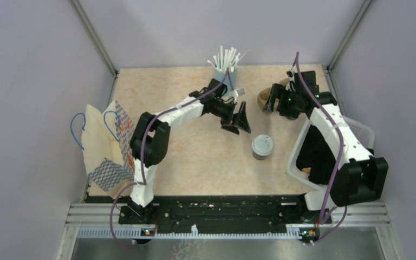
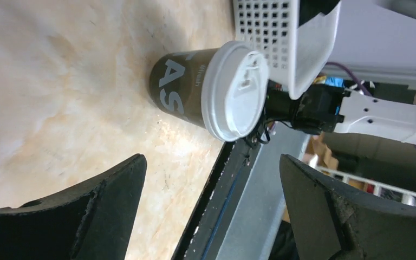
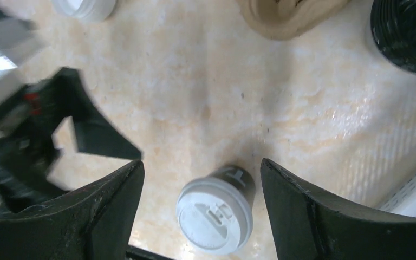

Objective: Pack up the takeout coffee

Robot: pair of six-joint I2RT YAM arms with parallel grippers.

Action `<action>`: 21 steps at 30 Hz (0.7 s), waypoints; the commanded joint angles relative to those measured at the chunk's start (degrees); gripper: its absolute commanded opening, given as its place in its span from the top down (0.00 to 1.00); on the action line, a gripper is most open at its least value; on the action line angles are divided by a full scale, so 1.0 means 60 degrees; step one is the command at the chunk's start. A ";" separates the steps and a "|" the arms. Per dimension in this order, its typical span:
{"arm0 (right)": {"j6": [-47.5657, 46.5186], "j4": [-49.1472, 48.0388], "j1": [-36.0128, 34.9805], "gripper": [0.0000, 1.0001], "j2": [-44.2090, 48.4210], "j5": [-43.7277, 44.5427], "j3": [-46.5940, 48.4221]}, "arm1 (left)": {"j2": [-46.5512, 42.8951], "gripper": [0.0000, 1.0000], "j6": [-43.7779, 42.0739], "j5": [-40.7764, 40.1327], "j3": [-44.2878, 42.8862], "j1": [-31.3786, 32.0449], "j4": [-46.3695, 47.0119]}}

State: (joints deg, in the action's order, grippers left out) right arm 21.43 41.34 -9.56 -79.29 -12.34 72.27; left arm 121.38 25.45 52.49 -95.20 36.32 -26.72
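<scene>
The takeout coffee [image 1: 262, 146] is a dark cup with a white lid [image 2: 235, 92], standing upright on the table right of centre. My left gripper [image 1: 238, 128] hangs open just up and left of it. The cup [image 2: 187, 86] sits ahead of the fingertips [image 2: 124, 179], apart from them, with nothing between the jaws. My right gripper [image 1: 273, 100] is open above the table behind the cup. In the right wrist view the lidded cup [image 3: 215, 216] shows far below, between the spread fingers [image 3: 303, 206], untouched.
A light-blue cup of white straws [image 1: 226, 62] stands at the back. A brown paper piece [image 1: 262, 99] lies by the right gripper. A white perforated basket [image 1: 299, 154] sits at the right edge, and a patterned bag [image 1: 108, 141] at the left.
</scene>
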 commanded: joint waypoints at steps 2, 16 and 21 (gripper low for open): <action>-0.0747 -0.0536 0.0056 0.22 -0.1489 0.0554 0.1358 | -0.1830 0.01 -0.1095 -0.0496 -0.0444 -0.0866 -0.1268; -0.2696 -0.1095 0.0425 0.43 -0.6318 -0.0304 0.4875 | -0.4632 0.01 -0.2663 -0.2627 -0.0676 -0.1193 -0.2459; -0.2892 -0.1101 0.0702 0.54 -0.6504 -0.1325 0.4782 | -0.5510 0.01 -0.3075 -0.2540 -0.0311 -0.1204 -0.2556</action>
State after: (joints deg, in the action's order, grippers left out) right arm 6.39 36.64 -6.85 -118.54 -14.76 98.39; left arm 93.19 10.11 37.98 -99.53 29.04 -42.06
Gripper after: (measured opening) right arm 0.486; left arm 0.987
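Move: The cup carrier's middle lies about 16 cm ahead of the right gripper, 6 cm to its right and 17 cm below. The black cup stack is some 10 cm ahead, 10 cm right and 14 cm lower; the lidded coffee cup is about 8 cm back, 5 cm left and 14 cm lower. From the left gripper the carrier is roughly 21 cm ahead, 14 cm right and 10 cm down, the coffee cup 4 cm back, 6 cm right and 8 cm down. Reach the open right gripper about 14 cm forward to the carrier's near-left edge, then mostly sink, some 10 cm in all, narrowing the fingers around its left rim, one outside and one inside the hollow. Meanwhile lift the empty, wide-open left gripper about 18 cm away from the coffee cup, drawing it left and rolling the wrist. ##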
